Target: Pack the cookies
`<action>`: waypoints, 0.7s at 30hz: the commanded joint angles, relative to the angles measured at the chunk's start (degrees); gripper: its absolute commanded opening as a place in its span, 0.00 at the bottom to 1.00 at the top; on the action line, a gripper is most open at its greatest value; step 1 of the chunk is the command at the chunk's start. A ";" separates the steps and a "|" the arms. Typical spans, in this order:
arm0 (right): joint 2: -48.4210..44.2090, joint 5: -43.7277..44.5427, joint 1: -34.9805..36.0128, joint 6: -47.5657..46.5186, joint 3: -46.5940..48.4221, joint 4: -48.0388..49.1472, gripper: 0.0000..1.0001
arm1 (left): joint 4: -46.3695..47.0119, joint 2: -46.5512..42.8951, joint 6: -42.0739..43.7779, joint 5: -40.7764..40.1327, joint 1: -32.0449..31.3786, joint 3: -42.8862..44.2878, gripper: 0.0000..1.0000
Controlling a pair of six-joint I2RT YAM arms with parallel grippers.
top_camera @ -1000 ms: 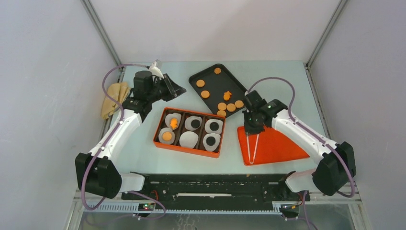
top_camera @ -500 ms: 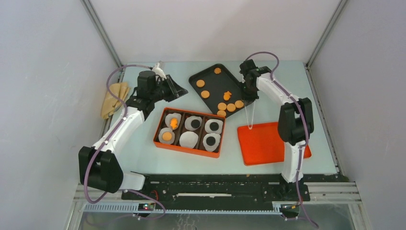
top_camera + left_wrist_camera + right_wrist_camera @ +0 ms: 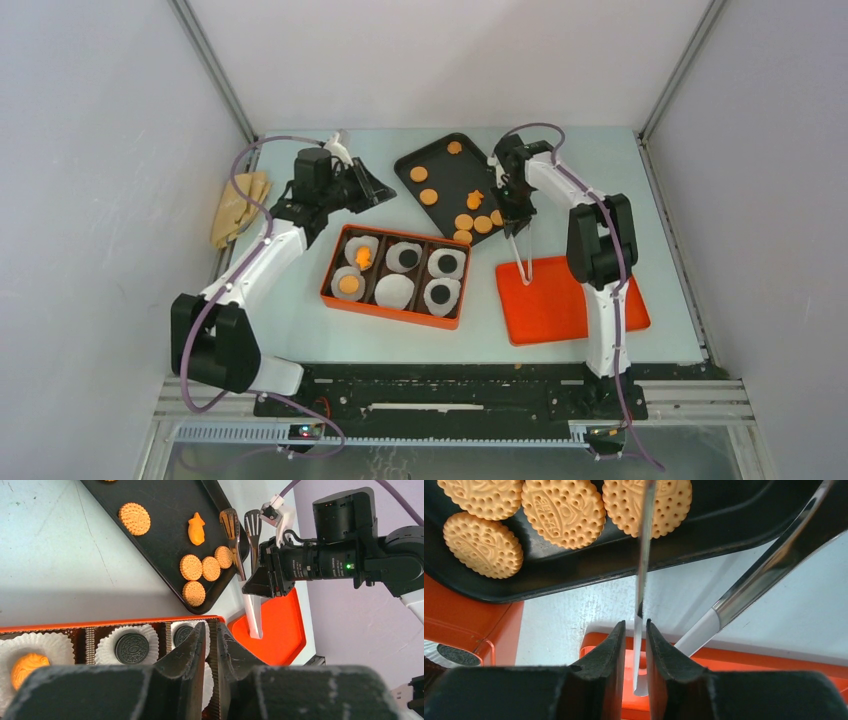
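Observation:
Round orange-brown cookies [image 3: 481, 222] and a fish-shaped one [image 3: 475, 199] lie on the black tray [image 3: 440, 162]. The orange box [image 3: 394, 316] holds paper liners with a round orange cookie [image 3: 349, 285], a fish cookie [image 3: 363, 258] and three dark cookies [image 3: 408, 258]. My right gripper [image 3: 514, 212] hangs at the tray's right edge. In the right wrist view its jaws [image 3: 635, 626] stand slightly apart, with a gap each side, around one arm of the metal tongs [image 3: 644, 555]. The other arm splays right. My left gripper [image 3: 210, 629] hovers behind the box, slightly open and empty.
The tongs' white tail [image 3: 524, 268] rests on the orange lid [image 3: 585, 305] to the right of the box. A tan cloth [image 3: 237, 205] lies at the table's left edge. One liner [image 3: 394, 291] in the box holds nothing.
My right arm swung from above the orange lid back to the tray's right edge with the tongs. Its jaws, shut before, have parted. The left gripper crept slightly right.

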 commanded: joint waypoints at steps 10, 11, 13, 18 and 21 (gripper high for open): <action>-15.20 12.38 0.67 8.74 -4.40 2.80 0.76 | 1.65 -0.25 -0.19 1.13 -0.94 0.31 0.18; -16.06 12.84 0.77 9.61 -5.38 2.20 0.83 | 1.64 -0.30 -0.17 1.19 -1.00 0.21 0.18; -17.85 12.86 0.73 11.25 -9.12 2.46 0.98 | 1.67 -0.09 -0.25 1.22 -1.08 0.11 0.18; -18.72 8.24 -0.32 15.59 -17.71 6.75 1.00 | 1.64 0.41 -0.25 1.53 -1.32 0.44 0.18; -18.30 5.41 -0.92 17.14 -21.08 10.45 1.00 | 1.59 0.39 -0.30 1.63 -1.37 0.54 0.18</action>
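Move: The right hand's fingers are around the left arm of the tongs near mid-length; the middle of the whole tongs lies about 2 cm to its right, level ahead, 1 cm lower. The nearest round cookie is some 5 cm ahead and 2 cm left, 4 cm below; the black tray's middle about 11 cm ahead and 11 cm left, the red tray's about 14 cm back and 14 cm right. From the left hand the tongs lie roughly 26 cm right, 5 cm back and 18 cm down. The right hand lets go of the single arm of the tongs, opening from about a quarter to fully wide as it rises some 7 cm and shifts about 3 cm right, clear of the tongs. Still open, it then comes back about 3 cm towards the base and sinks again by 2 to 3 cm over the white handle, with a finger out to either side of both arms, having turned some 15 degrees clockwise and tipped its fingertips about 10 degrees forward. ##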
